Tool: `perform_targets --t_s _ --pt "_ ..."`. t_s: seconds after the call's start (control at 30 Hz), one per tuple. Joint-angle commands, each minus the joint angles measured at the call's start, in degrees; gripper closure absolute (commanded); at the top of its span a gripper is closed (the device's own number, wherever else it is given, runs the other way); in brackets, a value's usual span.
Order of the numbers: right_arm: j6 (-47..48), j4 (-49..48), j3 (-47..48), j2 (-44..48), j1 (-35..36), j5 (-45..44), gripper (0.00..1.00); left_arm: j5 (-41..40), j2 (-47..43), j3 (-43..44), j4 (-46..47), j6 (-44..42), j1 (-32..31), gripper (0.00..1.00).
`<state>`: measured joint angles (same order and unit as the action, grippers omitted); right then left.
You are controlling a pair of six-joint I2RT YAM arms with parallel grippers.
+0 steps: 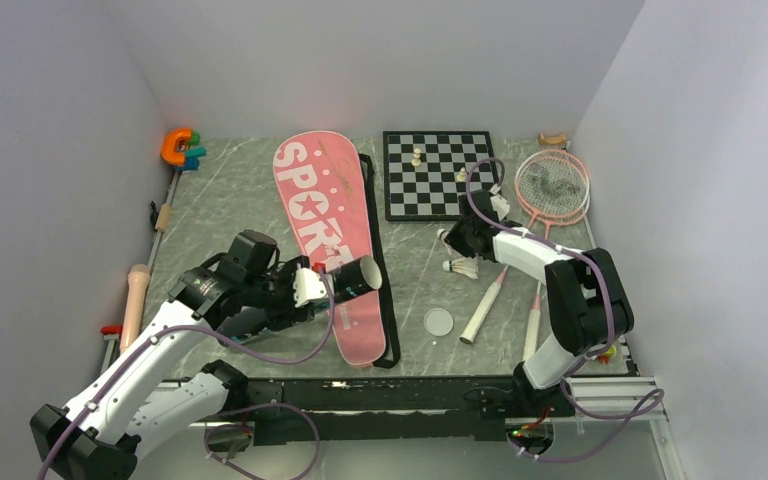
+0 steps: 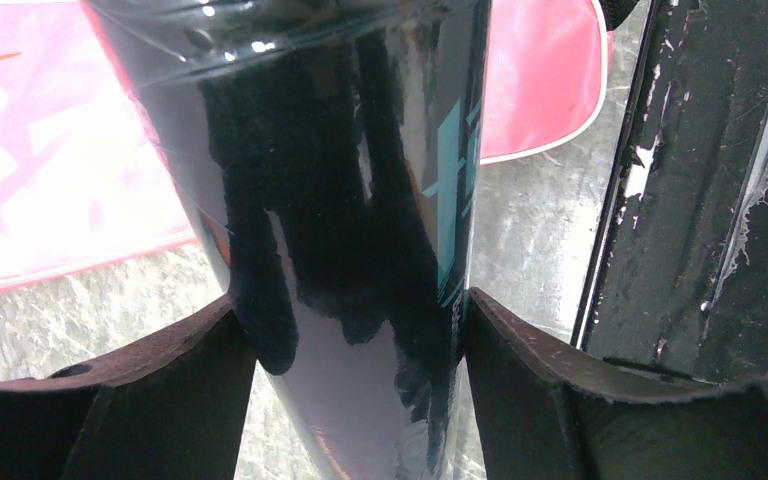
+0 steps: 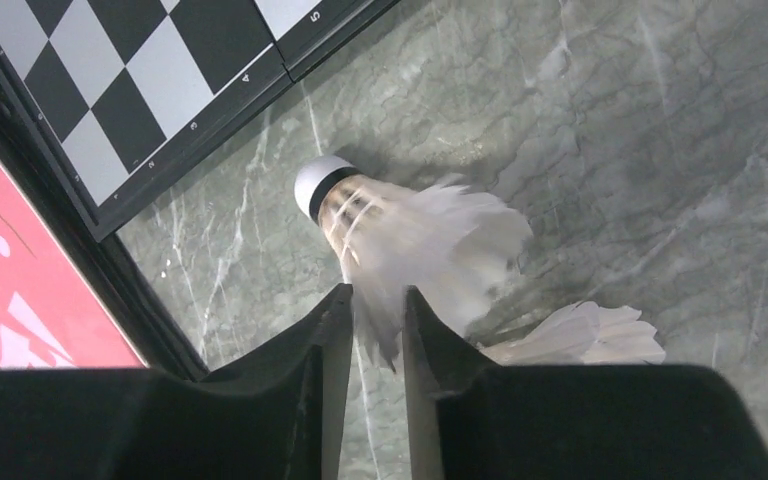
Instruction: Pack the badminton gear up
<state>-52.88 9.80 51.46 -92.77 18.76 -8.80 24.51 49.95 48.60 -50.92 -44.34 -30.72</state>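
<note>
My left gripper [image 1: 312,287] [image 2: 360,310] is shut on the long black tube [image 1: 357,276] [image 2: 340,200], holding it tilted above the pink "SPORT" bag [image 1: 320,200] [image 2: 50,180], open end toward the right. My right gripper [image 1: 457,240] [image 3: 377,295] is low over the table below the chessboard, its fingers closing on the feathers of a white shuttlecock [image 3: 410,230]. A second shuttlecock [image 1: 463,268] [image 3: 580,335] lies just beside it. Two pink-framed rackets [image 1: 552,185] lie at the right, their white handles [image 1: 485,310] pointing toward me.
A chessboard [image 1: 438,172] [image 3: 140,80] with a few pale pieces sits behind the right gripper. A small clear round lid [image 1: 439,321] lies near the racket handles. An orange C-shaped toy [image 1: 177,146] is at the far left corner. The bag's black strap [image 1: 380,270] runs along its right side.
</note>
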Motion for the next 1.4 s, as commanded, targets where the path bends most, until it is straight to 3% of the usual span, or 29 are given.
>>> perform_targets --t_s 0.0,0.23,0.4,0.63,0.77,1.37 --pt "1.10 -2.17 1.59 1.71 -0.24 -3.07 0.76 0.67 -0.64 0.72 0.30 -1.00 -0.13 0.68" --pt "5.54 -1.54 0.87 8.87 0.79 -5.30 1.00 1.02 -0.58 0.38 0.51 -0.59 -0.14 0.68" --pt "12.55 2.08 2.87 16.79 5.22 -0.65 1.00 0.94 -0.56 0.44 0.19 -1.36 -0.15 0.68" --pt "22.05 8.96 5.73 29.54 16.35 16.32 0.98 0.97 -0.43 -0.36 0.00 -2.99 -0.20 0.68" --pt "23.54 13.71 7.39 34.02 19.69 21.41 0.96 0.26 -0.30 -0.94 0.42 -3.37 -0.22 0.68" --pt "29.41 28.92 15.94 35.67 29.67 29.25 0.94 -0.18 -0.03 -0.04 0.46 -2.43 -0.33 0.68"
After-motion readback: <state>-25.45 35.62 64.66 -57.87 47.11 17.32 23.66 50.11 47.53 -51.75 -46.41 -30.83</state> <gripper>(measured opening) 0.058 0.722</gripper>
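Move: The shuttlecock I'm about to pinch has its middle some 2 cm ahead, 1 cm left and 1 cm below my right hand, cork pointing away. The last shuttlecock lies about 4 cm back and 1 cm right of that hand, 2 cm below; the chessboard's middle is roughly 17 cm ahead, 4 cm left. The tube's open mouth waits about 19 cm back, 20 cm left and 18 cm up. From my left hand the shuttlecock is roughly 20 cm ahead, 29 cm right, 12 cm lower. I shut my right fingers on the shuttlecock's feathers and lift it straight up first, then sweep it back and left while still rising, some 23 cm up, 22 back and 14 left in all. On the way I swing the hand about 65 degrees counter-clockwise and tip it up, bringing the cork to face the tube mouth; my left hand keeps its hold on the tube. ##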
